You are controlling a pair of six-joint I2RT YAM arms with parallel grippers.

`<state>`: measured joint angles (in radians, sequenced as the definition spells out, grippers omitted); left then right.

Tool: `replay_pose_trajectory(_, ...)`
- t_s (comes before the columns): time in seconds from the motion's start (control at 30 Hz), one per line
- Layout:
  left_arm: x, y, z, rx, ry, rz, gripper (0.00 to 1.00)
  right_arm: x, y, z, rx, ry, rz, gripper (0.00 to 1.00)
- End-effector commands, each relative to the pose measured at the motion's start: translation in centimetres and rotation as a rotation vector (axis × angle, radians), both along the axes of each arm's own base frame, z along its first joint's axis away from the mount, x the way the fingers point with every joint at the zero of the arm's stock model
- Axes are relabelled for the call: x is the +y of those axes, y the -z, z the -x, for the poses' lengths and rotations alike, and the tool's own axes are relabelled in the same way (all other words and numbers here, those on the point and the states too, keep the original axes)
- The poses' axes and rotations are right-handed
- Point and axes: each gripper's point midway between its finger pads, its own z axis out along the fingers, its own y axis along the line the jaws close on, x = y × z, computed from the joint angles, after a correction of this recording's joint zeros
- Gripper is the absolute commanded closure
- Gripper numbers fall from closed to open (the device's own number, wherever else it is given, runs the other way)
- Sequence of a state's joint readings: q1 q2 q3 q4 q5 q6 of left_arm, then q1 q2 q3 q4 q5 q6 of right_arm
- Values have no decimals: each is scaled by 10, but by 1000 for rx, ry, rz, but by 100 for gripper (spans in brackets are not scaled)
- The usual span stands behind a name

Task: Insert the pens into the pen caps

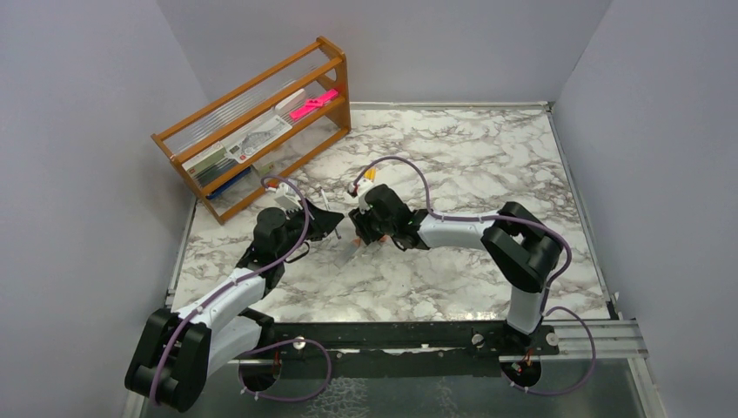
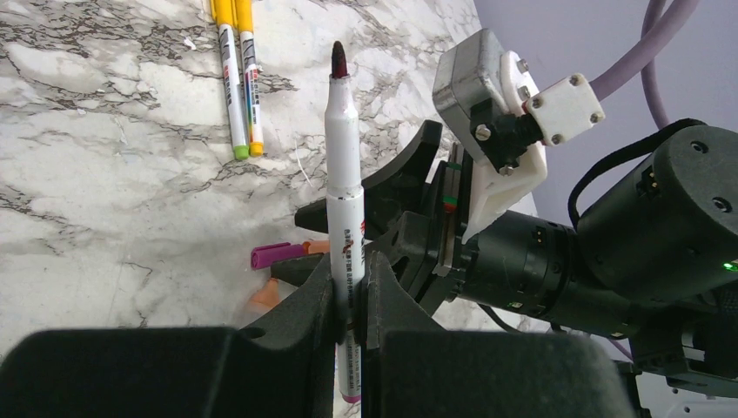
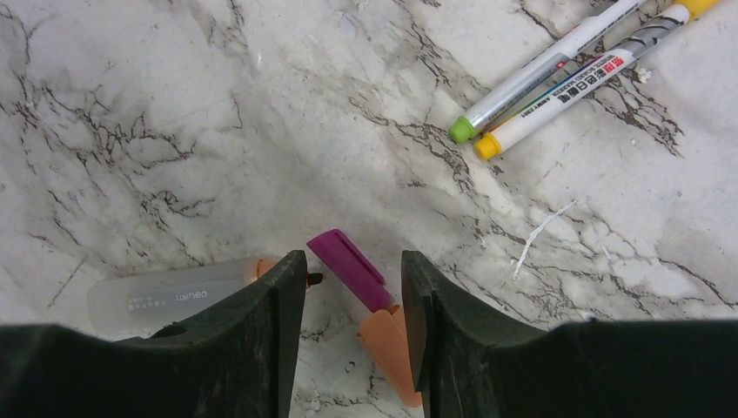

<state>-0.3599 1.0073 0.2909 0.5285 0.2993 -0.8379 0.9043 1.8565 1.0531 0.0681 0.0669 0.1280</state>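
Note:
My left gripper (image 2: 351,305) is shut on a white pen (image 2: 345,174), whose dark purple tip points up in the left wrist view. In the top view the left gripper (image 1: 333,223) faces the right gripper (image 1: 357,237) closely. The right gripper (image 3: 354,270) is open and low over the table. A purple pen cap (image 3: 351,269) lies between its fingers, with an orange pen cap (image 3: 389,348) beside the right finger. The purple cap (image 2: 277,255) and orange cap (image 2: 265,298) also show in the left wrist view. A frosted pen (image 3: 165,296) with an orange collar lies left of the left finger.
Two capped pens lie side by side, one with a green end (image 3: 540,78) and one with an orange-yellow end (image 3: 574,91); the pair shows yellow (image 1: 370,177) from above. A wooden rack (image 1: 252,122) holding a pink item (image 1: 313,103) stands at the back left. Walls enclose the marble table (image 1: 487,157).

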Motion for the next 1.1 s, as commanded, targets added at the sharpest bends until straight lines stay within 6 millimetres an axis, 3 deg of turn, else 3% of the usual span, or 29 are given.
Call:
replay_pose_trajectory(0.0,0,1,3,-1,12,1,100,3,14,3,13,-12,14,55)
replay_pose_trajectory(0.27,0,3,3,4,15,-2,100,3,22,-2,22,7,42,61)
replay_pose_trajectory(0.6,-1,5,2,8,16,-5,100,11,5,-9,67,83,19,97)
replay_pose_trajectory(0.87,-2,3,4,4,27,0,100,17,-20,-9,93,128,-47,99)
replay_pose_trajectory(1.07,-15,-23,11,-77,114,72,100,18,-66,-5,95,154,-250,99)
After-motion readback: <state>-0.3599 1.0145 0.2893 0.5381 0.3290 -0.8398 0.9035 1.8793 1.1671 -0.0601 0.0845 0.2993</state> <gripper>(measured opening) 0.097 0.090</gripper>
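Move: The purple cap lies on the table between the open right fingers, about 2 cm below them. The orange cap is about 4 cm to their right and 2 cm back, the grey highlighter some 5 cm back and 3 cm left, and the middle of the capped pens 10 cm ahead and 1 cm right. From the left gripper, which holds the uncapped pen, the purple cap is roughly 4 cm ahead, 5 cm right and 14 cm down. Lower the open right gripper about 2 cm over the purple cap and shut the fingers to pinch it. Then lift about 3 cm, swinging slightly forward and left and easing back at the end, while the wrist tips down a little and turns a few degrees clockwise. Keep the left gripper's hold on the uncapped pen. ##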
